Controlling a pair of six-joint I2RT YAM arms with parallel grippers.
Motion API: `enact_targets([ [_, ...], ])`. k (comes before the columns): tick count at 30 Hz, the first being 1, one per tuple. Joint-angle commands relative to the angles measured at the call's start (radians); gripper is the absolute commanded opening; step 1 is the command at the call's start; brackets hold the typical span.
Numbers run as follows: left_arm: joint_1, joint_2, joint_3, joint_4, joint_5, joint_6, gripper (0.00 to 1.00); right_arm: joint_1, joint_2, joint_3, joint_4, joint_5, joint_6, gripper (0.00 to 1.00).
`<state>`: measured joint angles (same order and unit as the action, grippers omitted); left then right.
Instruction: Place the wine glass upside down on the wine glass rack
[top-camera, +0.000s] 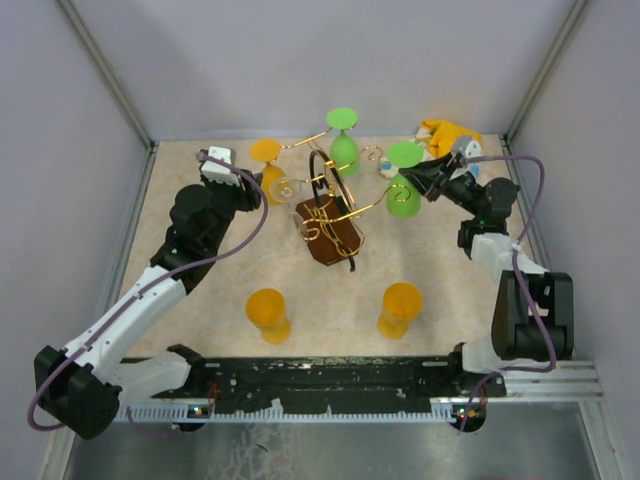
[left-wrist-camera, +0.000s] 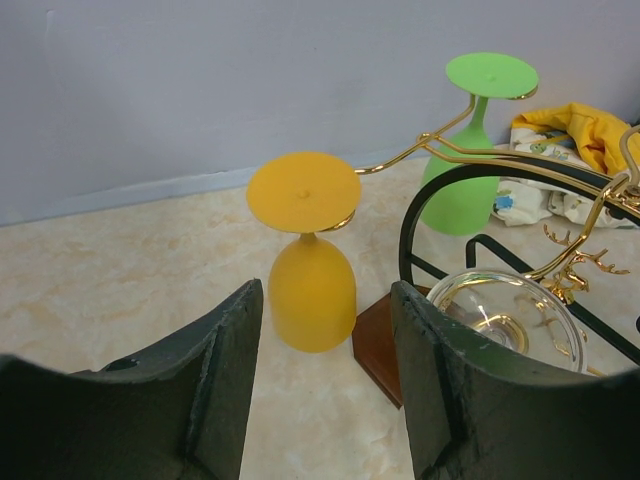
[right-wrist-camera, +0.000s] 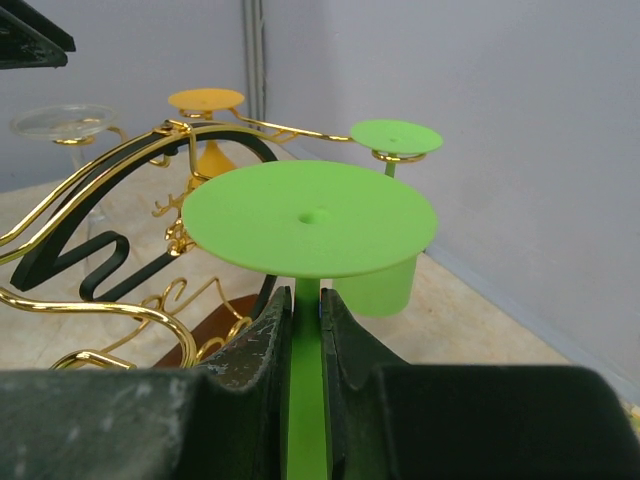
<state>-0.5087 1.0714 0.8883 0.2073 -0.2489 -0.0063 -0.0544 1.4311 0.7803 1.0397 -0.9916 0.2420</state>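
The wine glass rack (top-camera: 330, 238), gold wire on a dark brown base, stands mid-table. A green wine glass (top-camera: 404, 190) is upside down at the rack's right side, its foot (right-wrist-camera: 310, 215) uppermost. My right gripper (right-wrist-camera: 305, 300) is shut on its stem, just under the foot. A gold arm (right-wrist-camera: 100, 305) of the rack curls just left of it. Another green glass (top-camera: 343, 142), an orange glass (left-wrist-camera: 310, 290) and a clear glass (left-wrist-camera: 510, 310) hang upside down on the rack. My left gripper (left-wrist-camera: 327, 295) is open and holds nothing, a little short of the orange glass.
Two orange glasses (top-camera: 268, 314) (top-camera: 399, 308) stand upright on the table near the front. A yellow cloth (top-camera: 450, 134) lies in the back right corner. Grey walls close in the back and both sides.
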Motion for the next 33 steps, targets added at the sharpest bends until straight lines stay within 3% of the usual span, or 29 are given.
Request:
enact_targets([
  [1,0.003,0.002,0.013,0.022,0.027,0.008,0.6,0.005,0.061,0.018,0.278,-0.038,0.107,0.0],
  [5,0.005,-0.002,0.011,0.036,0.079,0.017,0.61,0.02,0.157,0.053,0.528,-0.086,0.281,0.0],
  [13,0.006,-0.004,0.014,0.033,0.118,0.026,0.61,0.112,0.195,0.113,0.329,-0.052,0.097,0.0],
  [26,0.006,-0.01,0.008,0.015,0.108,0.041,0.62,0.16,0.3,0.2,0.216,-0.002,0.016,0.0],
  [33,0.005,0.004,0.009,0.015,0.103,0.048,0.62,0.163,0.368,0.236,0.302,-0.019,0.076,0.0],
])
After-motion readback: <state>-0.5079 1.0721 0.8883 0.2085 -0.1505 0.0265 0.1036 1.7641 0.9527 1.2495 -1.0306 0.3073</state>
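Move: The green wine glass hangs upside down in the right fingers; the empty hook it is going to is about 8 cm to their left and 5 cm ahead, about level with them. A second empty hook is some 4 cm back and 2 cm left, also about level. The green glass already racked hangs about 12 cm ahead and 13 cm left, its middle 6 cm lower. From the left hand the target hook lies around 22 cm right and 7 cm ahead, roughly level. The green wine glass, still pinched by its stem base-up, is carried by the right hand about 7 cm left towards the empty hook next to the racked green glass. Most of the sideways travel comes first; then the hand pushes forward and sinks, roughly 3 cm each, turning some 10 degrees counter-clockwise overall with the fingers kept shut. ##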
